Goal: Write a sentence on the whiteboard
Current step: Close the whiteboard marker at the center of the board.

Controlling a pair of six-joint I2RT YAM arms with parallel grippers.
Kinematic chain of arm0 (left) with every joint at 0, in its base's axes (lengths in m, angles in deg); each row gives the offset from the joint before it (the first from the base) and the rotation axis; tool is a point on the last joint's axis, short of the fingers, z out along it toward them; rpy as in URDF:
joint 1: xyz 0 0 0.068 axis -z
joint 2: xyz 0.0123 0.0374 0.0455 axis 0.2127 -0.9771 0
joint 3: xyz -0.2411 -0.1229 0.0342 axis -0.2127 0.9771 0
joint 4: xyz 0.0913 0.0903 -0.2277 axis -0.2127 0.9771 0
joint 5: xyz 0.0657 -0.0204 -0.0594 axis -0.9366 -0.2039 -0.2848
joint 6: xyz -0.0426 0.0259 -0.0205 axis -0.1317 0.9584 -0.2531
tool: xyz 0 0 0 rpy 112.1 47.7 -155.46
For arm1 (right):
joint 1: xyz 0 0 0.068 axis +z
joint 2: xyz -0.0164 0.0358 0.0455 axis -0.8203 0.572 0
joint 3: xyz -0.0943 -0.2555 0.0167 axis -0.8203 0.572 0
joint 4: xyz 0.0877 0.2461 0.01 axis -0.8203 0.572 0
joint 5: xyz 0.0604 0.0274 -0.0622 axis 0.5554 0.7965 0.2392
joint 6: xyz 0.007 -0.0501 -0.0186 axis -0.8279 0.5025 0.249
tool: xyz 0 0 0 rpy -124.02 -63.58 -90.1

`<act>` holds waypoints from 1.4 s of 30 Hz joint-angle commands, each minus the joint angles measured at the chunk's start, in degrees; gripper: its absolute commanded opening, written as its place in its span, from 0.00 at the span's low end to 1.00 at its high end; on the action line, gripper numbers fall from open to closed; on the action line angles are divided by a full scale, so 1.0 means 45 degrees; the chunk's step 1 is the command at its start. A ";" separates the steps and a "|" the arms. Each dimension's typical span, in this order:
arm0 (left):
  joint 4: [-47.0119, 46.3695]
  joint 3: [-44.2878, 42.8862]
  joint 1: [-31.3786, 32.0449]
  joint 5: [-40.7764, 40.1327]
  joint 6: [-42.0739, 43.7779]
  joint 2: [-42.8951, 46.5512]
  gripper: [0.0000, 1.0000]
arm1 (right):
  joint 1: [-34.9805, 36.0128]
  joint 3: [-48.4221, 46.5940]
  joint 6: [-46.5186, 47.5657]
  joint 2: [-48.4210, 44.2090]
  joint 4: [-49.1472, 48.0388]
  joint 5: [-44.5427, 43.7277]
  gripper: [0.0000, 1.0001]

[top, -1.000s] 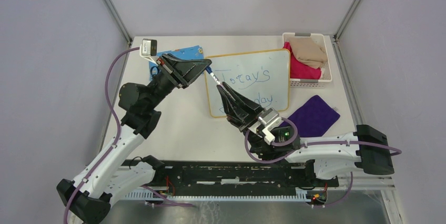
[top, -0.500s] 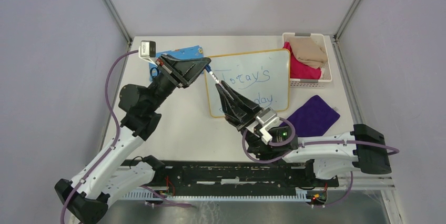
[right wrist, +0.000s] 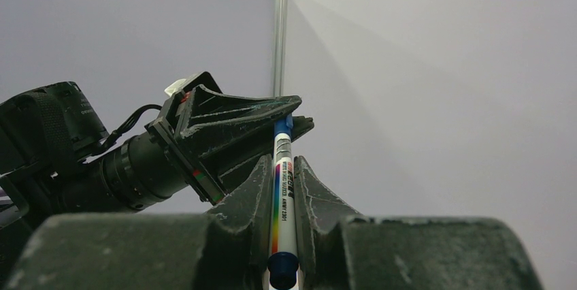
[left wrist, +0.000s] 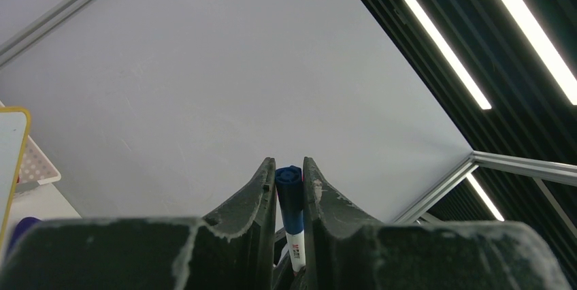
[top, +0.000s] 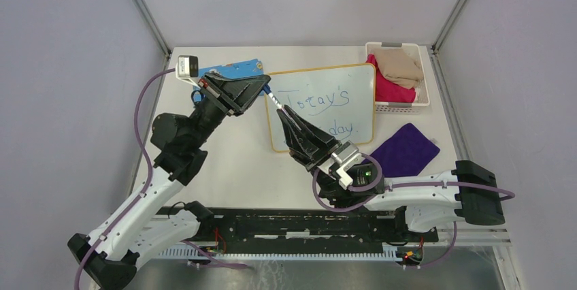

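The whiteboard (top: 359,92) lies flat at the table's middle right. The sentence (top: 320,101) is on it in blue, "Today's" above "day." (top: 344,129), partly hidden by the right arm. Above the board's left edge a white marker (top: 274,101) spans both grippers. My right gripper (top: 282,114) (right wrist: 280,160) is shut on the marker's rainbow-striped barrel (right wrist: 279,195). My left gripper (top: 262,86) (left wrist: 289,164) is shut on the blue cap (left wrist: 290,184) at the marker's far end. The cap sits on the marker, with white barrel (left wrist: 296,246) showing below it.
A white basket (top: 401,105) of beige and pink cloths stands at the back right. A purple cloth (top: 405,148) lies near the right arm. A blue patterned cloth (top: 235,68) lies behind the left gripper. Grey walls enclose the table.
The left arm's wrist has drifted slightly left and the right arm has crept a little left. Both grippers have stayed shut on the marker's two ends.
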 commanded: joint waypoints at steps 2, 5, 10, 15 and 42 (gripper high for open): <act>0.0169 -0.0255 0.1007 0.2194 0.0422 0.0209 0.02 | -0.0317 -0.0757 -0.0124 0.0305 0.0459 -0.0315 0.00; 0.0319 -0.0227 0.1322 0.2108 0.0560 0.0266 0.02 | -0.0376 -0.0865 -0.0183 0.0375 0.0549 -0.0213 0.00; 0.0770 -0.0308 0.2129 0.1788 0.0958 0.0254 0.02 | -0.0472 -0.1077 -0.0284 0.0546 0.0637 -0.0114 0.00; 0.1076 -0.0182 0.3320 0.1157 0.1518 0.0037 0.02 | -0.0616 -0.1454 -0.0437 0.0814 0.0762 0.0009 0.00; 0.4541 -0.1987 0.4038 -0.4331 0.5344 0.1231 0.96 | -0.0670 -0.0220 -0.1797 -0.1243 0.1930 0.1460 0.00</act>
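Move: The marker slants between the hands, its blue cap still pinched by the left and its barrel held by the right. Its middle lies about 3 cm back, 3 cm right and 4 cm below the left hand, and roughly 1 cm ahead, left of and above the right. From the left hand, the whiteboard is some 23 cm ahead, 18 cm right; the blue packet is roughly 33 cm ahead, 17 cm left; both some 45 cm below. Left hand draws back about 6 cm and opens wide, releasing the cap, while right hand keeps the marker. ##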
